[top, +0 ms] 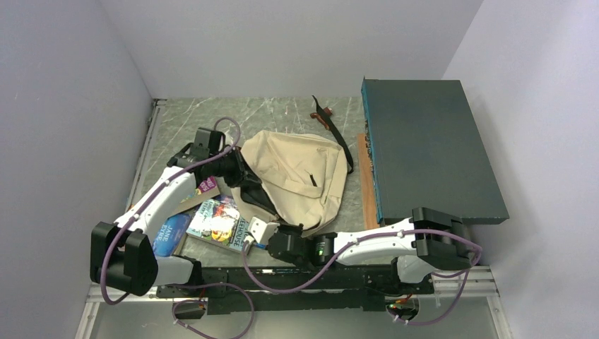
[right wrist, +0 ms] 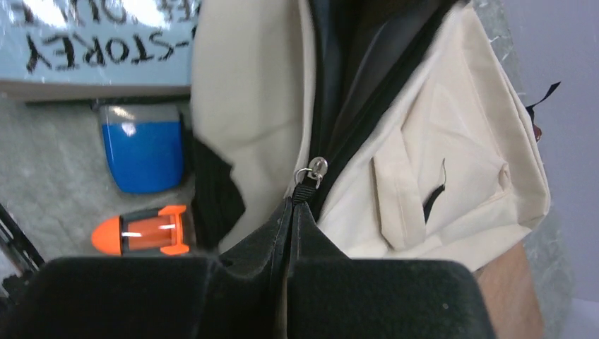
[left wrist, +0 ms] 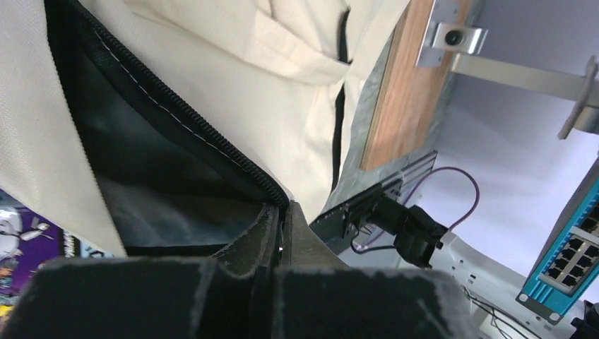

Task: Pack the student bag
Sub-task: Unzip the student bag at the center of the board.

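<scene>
The student bag lies flat mid-table, beige canvas with black straps, its main zip partly undone. My left gripper is at the bag's left edge. In the left wrist view it is shut on the zip edge of the opening, and the dark lining shows inside. My right gripper is at the bag's near left corner. In the right wrist view it is shut on the black tab of the zip pull, with beige canvas beyond.
Colourful books and a blue book lie left of the bag. A blue case and an orange item lie beside a book. A big dark teal box stands right of the bag, on a wooden board.
</scene>
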Available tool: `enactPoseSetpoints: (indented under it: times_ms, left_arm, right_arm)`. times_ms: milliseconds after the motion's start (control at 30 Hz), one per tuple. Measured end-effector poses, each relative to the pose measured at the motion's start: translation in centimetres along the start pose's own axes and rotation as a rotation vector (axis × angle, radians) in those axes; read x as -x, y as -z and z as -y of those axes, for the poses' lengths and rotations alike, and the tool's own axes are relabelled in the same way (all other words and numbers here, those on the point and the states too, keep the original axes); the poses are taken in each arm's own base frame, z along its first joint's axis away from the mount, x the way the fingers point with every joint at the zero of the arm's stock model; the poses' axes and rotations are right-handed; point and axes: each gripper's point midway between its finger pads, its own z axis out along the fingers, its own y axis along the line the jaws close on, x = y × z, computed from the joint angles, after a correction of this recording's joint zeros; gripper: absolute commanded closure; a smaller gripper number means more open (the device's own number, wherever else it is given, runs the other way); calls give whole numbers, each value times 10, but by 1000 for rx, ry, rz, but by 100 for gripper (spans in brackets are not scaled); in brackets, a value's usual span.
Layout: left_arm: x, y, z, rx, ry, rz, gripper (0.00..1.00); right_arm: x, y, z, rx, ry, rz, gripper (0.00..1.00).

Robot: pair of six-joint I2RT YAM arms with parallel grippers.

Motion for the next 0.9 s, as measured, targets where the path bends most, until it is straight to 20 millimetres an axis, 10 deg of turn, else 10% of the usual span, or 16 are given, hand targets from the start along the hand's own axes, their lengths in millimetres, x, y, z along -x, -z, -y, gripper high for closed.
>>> enactPoseSetpoints:
  times_ms: [267, 733, 900]
  left_arm:
    - [33, 19, -8, 11, -14, 87, 100]
    - [48, 41, -18, -20, -19, 149, 99]
    - [24, 45, -25, -57, -18, 136, 43]
  right_arm:
    - [-37, 13, -21, 31, 211, -128, 100]
    - [-82, 46, 24, -161, 163, -294, 100]
    - [-63, 50, 25, -97, 45, -189, 100]
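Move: The right fingers already pinch the zipper pull. The near right corner of the bag, where the zip runs, lies about 9 cm to their right, 1 cm back and slightly lower. The blue case is some 7 cm back and 5 cm left, the orange toy 9 cm back and 1 cm left, both roughly 7 cm below. The left fingers hold the zip edge at their tips; from them the zipper pull lies about 11 cm back, 7 cm right and 5 cm lower. Drag the zipper pull with the closed right gripper down and a little back, then sweep about 9 cm right along the zip towards the bag's near right corner, rolling the left side down some 20 degrees; finish by rising 3 cm and easing slightly left while unrolling. Meanwhile keep the left pinch and draw the zip edge about 5 cm left, first also forward; then back off and part the fingers to let go. ##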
